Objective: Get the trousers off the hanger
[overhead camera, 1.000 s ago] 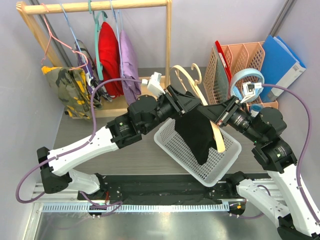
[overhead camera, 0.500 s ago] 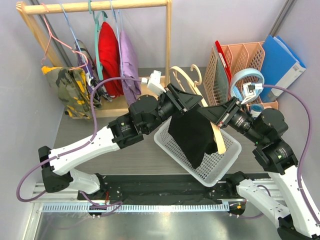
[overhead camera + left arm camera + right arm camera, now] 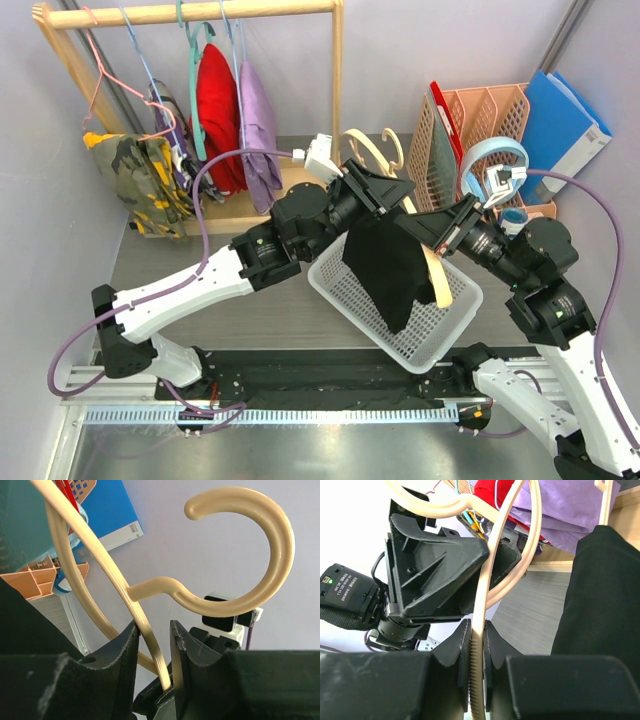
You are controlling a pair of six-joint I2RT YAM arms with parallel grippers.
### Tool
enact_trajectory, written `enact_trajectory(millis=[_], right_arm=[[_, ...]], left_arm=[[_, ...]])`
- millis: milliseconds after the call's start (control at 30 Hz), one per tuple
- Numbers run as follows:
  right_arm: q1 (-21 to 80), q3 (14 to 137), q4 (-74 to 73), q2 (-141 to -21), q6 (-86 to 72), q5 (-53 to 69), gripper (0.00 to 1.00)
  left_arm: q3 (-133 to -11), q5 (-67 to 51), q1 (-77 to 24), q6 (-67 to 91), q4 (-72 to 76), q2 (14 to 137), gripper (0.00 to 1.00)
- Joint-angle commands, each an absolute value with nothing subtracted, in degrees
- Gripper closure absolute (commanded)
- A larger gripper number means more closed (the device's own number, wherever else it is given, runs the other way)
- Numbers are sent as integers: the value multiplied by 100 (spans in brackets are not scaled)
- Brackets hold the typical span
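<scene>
The cream hanger point(image 3: 372, 152) is held in the air over the white basket point(image 3: 455, 325), hook towards the back. The black trousers point(image 3: 385, 268) hang from it down into the basket. My left gripper point(image 3: 403, 197) is still slightly open, closing on one curved arm of the hanger point(image 3: 145, 630), which crosses slantwise between its narrowly spaced jaws point(image 3: 152, 630); the hook point(image 3: 270, 575) is above. My right gripper point(image 3: 418, 226) is shut on the ridged part of the hanger point(image 3: 492, 565), jaws point(image 3: 474, 630) tight on it. The trousers point(image 3: 605, 605) fill the right of that view.
A wooden clothes rail point(image 3: 200, 12) at the back left carries a red garment point(image 3: 215, 95), a purple garment point(image 3: 258, 120), a camouflage garment point(image 3: 140, 180) and thin wire hangers. A peach file organiser point(image 3: 480, 125) and blue folder point(image 3: 565, 120) stand at the back right.
My left arm has shifted right and turned, its elbow now closer to the hanger. The trousers swung a little left, then back. The right arm has barely moved.
</scene>
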State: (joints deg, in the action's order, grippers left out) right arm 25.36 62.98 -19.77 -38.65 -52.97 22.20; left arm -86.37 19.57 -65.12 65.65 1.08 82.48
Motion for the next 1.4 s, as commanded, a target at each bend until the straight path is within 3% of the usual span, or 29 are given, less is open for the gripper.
enact_trajectory(millis=[0,67,100,200,333,433,533,667,867,1067,1367], right_arm=[[2558,6328,-870,-3753,-5467,2619,99],[2558,6249,-791,-3762,-5493,2759,99],[2566,6214,-765,-3762,-5519,2855,99],[2566,6187,-738,-3788,-5520,3066,99],[2566,6407,-1483,-3849,-5081,3033,99],[2566,6574,-1844,-3823,-4799,2954,90],[2558,6741,-2222,-3832,-4502,2813,77],[2566,7013,-2645,-3876,-4079,2751,52],[2566,7330,-3155,-4060,-3473,2698,30],[2566,7278,-3173,-4517,-3138,2821,21],[2899,7145,-2434,-5201,-3129,2709,18]], left_arm=[[-8789,2004,-6539,6592,668,8297,74],[-8737,2021,-6539,6600,790,8262,79],[-8710,2030,-6539,6601,887,8236,88],[-8719,2021,-6539,6653,801,8209,100],[-8858,2004,-6539,6838,432,8174,100],[-8807,1951,-6539,6873,167,8008,100],[-8754,1960,-6539,6899,-26,7823,100],[-8815,1995,-6521,6838,-605,7411,100],[-8763,2118,-6329,6926,-1563,6725,100],[-8737,2302,-6205,6891,-2416,5890,100],[-8859,2619,-6161,6882,-3656,4792,100]])
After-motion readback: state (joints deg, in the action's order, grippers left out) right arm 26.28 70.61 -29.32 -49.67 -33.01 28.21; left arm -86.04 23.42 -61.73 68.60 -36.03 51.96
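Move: The hanger runs between the left hand's part-open fingers, its middle practically at the hand point, some 2 cm lower. The trousers' middle hangs about 5 cm back and 16 cm below that hand, and the basket lies about 3 cm back, 4 cm right and 38 cm below. From the right hand, already pinching the hanger, its middle is roughly 5 cm ahead and 2 cm left, about 1 cm lower. The left fingers shut on the hanger's bar and pinch it before the right hand opens wide and lets go. Then, after a small dip, the left hand carries hanger and trousers about 20 cm to its left and a little back, away from the right hand, which backs off slightly, then eases down and forward, rolling its left side down nearly 20 degrees. ##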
